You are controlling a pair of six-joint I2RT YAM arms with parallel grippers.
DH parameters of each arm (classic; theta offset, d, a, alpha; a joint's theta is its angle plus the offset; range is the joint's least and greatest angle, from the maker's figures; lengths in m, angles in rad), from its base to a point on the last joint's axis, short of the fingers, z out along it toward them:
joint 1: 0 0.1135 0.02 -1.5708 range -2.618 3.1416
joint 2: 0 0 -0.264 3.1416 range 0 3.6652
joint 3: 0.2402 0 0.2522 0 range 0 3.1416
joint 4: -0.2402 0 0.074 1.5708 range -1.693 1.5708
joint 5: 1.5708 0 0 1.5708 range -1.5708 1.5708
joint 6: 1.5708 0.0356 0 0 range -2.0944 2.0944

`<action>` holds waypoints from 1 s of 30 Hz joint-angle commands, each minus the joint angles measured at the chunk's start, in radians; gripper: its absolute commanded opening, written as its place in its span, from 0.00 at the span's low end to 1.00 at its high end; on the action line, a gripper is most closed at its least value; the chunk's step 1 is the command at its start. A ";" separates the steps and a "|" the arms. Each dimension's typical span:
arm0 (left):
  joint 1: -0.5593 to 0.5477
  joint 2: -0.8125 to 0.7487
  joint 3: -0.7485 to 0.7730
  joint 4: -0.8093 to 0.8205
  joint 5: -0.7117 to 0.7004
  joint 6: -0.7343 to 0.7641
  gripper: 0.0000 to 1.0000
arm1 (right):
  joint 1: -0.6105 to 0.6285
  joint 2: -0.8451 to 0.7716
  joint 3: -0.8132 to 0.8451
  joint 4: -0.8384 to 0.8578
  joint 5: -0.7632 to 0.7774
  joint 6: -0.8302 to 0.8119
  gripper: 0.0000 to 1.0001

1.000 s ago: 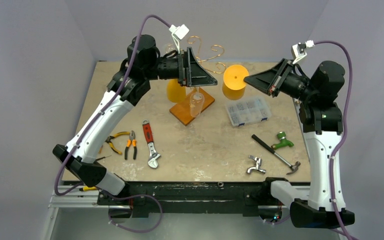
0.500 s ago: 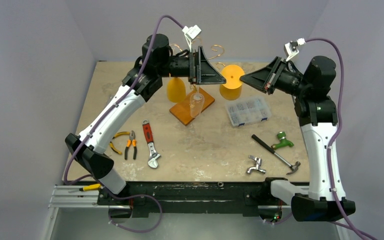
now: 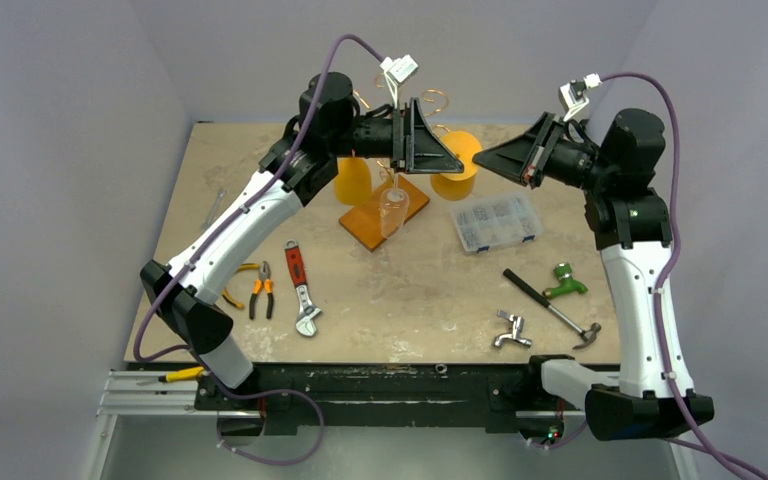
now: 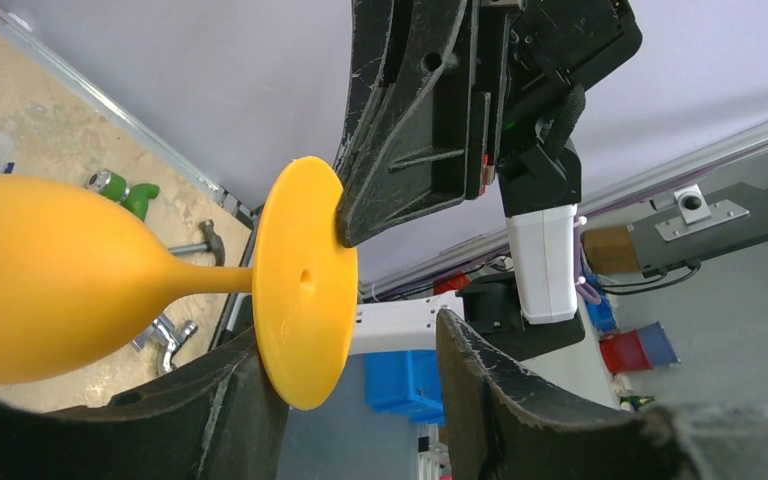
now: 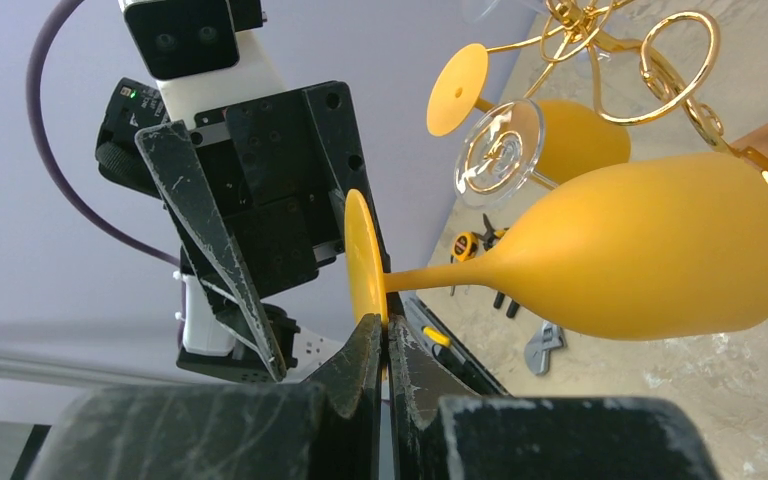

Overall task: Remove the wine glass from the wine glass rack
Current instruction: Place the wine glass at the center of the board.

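An orange wine glass (image 3: 457,160) (image 5: 650,250) hangs upside down in the air beside the golden wine glass rack (image 3: 430,100) (image 5: 650,55). My right gripper (image 5: 385,335) (image 3: 482,158) is shut on the right rim of its round foot (image 4: 305,280). My left gripper (image 4: 350,340) (image 3: 430,150) is open and straddles the opposite rim. One finger sits against the disc's bowl side and the other stands well apart. A second orange glass (image 3: 352,180) and a clear glass (image 3: 393,210) hang from the rack above its wooden base (image 3: 360,225).
On the table lie a clear parts box (image 3: 497,222), a hammer (image 3: 552,308), a green fitting (image 3: 565,282), a chrome tap (image 3: 512,330), a red-handled wrench (image 3: 302,292) and pliers (image 3: 260,290). Grey walls close in on the sides and back.
My left arm has swung right to the glass's foot and its jaws have narrowed around it. The right arm has shifted slightly left with the glass, still shut.
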 commanded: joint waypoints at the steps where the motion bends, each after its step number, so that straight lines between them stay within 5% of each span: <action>1: -0.013 -0.001 0.043 0.061 -0.008 -0.023 0.48 | 0.007 -0.001 0.044 0.029 -0.025 -0.024 0.00; 12: -0.017 -0.016 0.028 0.045 -0.022 -0.013 0.29 | 0.012 -0.007 0.048 0.027 -0.022 -0.026 0.00; 14: -0.019 -0.020 0.024 0.044 -0.026 -0.013 0.20 | 0.013 -0.007 0.047 0.026 -0.021 -0.028 0.00; 16: -0.019 -0.025 0.020 0.033 -0.036 -0.014 0.01 | 0.016 -0.009 0.046 0.025 -0.022 -0.029 0.00; 30: -0.019 -0.041 0.002 0.029 -0.046 -0.021 0.00 | 0.018 -0.023 0.055 -0.035 -0.017 -0.052 0.00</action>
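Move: Just off the left fingertips is the foot of the upside-down yellow wine glass, its middle about 2 cm to that hand's right and 2 cm ahead, level with it, between the open fingers. The right hand already pinches the opposite rim, with the foot's middle about 3 cm left and 2 cm ahead of it, at its height. From the left hand, the hanging clear glass is roughly 10 cm left, 3 cm ahead and 15 cm lower. Closing from about half open to nearly shut, the left fingers pinch the near-left rim of the wine glass's foot while that hand stays almost in place, easing only some 0.5 cm down at the end. The right hand keeps its pinch on the opposite rim and gives about half a centimetre back and up. ##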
